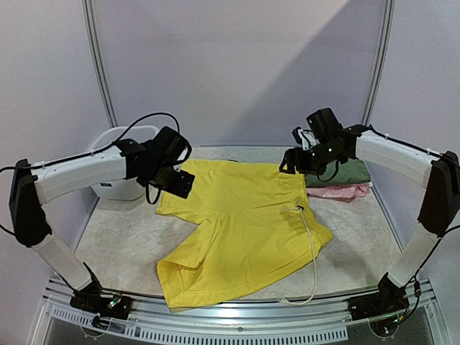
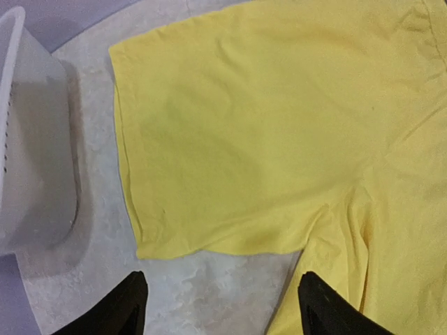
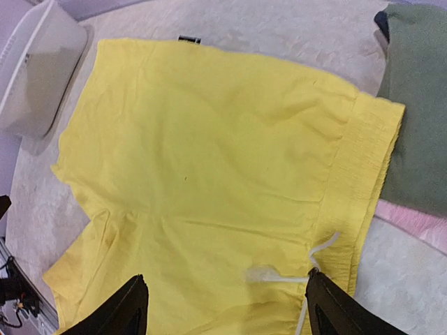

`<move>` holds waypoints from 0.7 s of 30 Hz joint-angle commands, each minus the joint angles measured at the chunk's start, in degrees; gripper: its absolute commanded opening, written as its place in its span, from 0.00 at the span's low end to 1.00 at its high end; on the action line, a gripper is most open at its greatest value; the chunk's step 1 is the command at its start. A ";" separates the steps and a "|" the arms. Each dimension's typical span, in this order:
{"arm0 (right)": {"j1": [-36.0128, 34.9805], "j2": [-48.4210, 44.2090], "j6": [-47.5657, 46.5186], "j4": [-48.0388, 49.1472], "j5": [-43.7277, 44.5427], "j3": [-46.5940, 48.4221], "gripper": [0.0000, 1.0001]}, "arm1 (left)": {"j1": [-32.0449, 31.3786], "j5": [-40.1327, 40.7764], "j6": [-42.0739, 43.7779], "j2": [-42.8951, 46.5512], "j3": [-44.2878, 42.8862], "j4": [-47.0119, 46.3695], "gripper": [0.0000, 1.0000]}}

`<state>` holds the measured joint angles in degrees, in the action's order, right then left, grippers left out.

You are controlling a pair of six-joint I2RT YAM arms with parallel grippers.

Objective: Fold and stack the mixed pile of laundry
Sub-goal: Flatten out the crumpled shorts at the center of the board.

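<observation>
Bright yellow drawstring shorts (image 1: 241,226) lie spread flat in the middle of the table, the white cord (image 1: 310,255) trailing toward the front edge. My left gripper (image 1: 171,178) hovers open above the far left leg hem (image 2: 209,248), nothing between its fingers (image 2: 129,307). Open and empty too, my right gripper (image 1: 296,164) hangs over the waistband (image 3: 360,181) near the cord knot (image 3: 314,262). At the back right an olive-green garment (image 1: 343,172) lies folded on a pink one (image 1: 343,191). A dark blue edge (image 3: 380,21) peeks out beside the green.
A white plastic slotted basket (image 1: 118,169) stands at the back left, close to the left arm. A metal rail (image 1: 237,316) runs along the table's near edge. Grey walls enclose the back and sides.
</observation>
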<state>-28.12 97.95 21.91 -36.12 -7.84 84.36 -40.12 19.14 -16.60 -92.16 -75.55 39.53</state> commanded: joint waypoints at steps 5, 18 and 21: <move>-5.91 -14.70 3.95 7.93 1.70 -18.44 0.79 | -9.14 -0.10 -5.31 12.09 15.41 2.78 0.67; -11.60 -29.38 12.30 15.19 4.25 -38.80 0.79 | -20.87 -4.29 -11.99 18.83 30.39 -2.93 0.56; -11.64 -31.21 13.46 16.36 4.56 -41.54 0.79 | -22.84 -4.80 -13.05 17.70 31.87 -4.12 0.54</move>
<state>-39.35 69.25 32.29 -23.24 -4.80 45.93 -60.03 16.34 -27.16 -73.65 -45.67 38.83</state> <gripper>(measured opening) 0.787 0.554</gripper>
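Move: The near leg hem of the yellow shorts lies about 18 cm back and 6 cm left of my left hand, some 16 cm below. That side's far-leg corner is 3 cm back and 11 cm left; the white basket stands 12 cm ahead and 28 cm left. From my right hand, the waistband's near corner is 15 cm back, 12 cm right and 18 cm down; the drawstring toggle is 6 cm back, 4 cm right, and the folded stack 11 cm ahead, 17 cm right. I draw both empty hands back over the shorts and lower them. My left goes about 17 cm towards the near leg hem and sinks 8 cm, tipping slightly more downward, turning some 10 degrees clockwise and partly narrowing its open fingers. My right comes back about 14 cm past the toggle, dropping 5 cm with fingers still open, towards the waistband's near corner. ##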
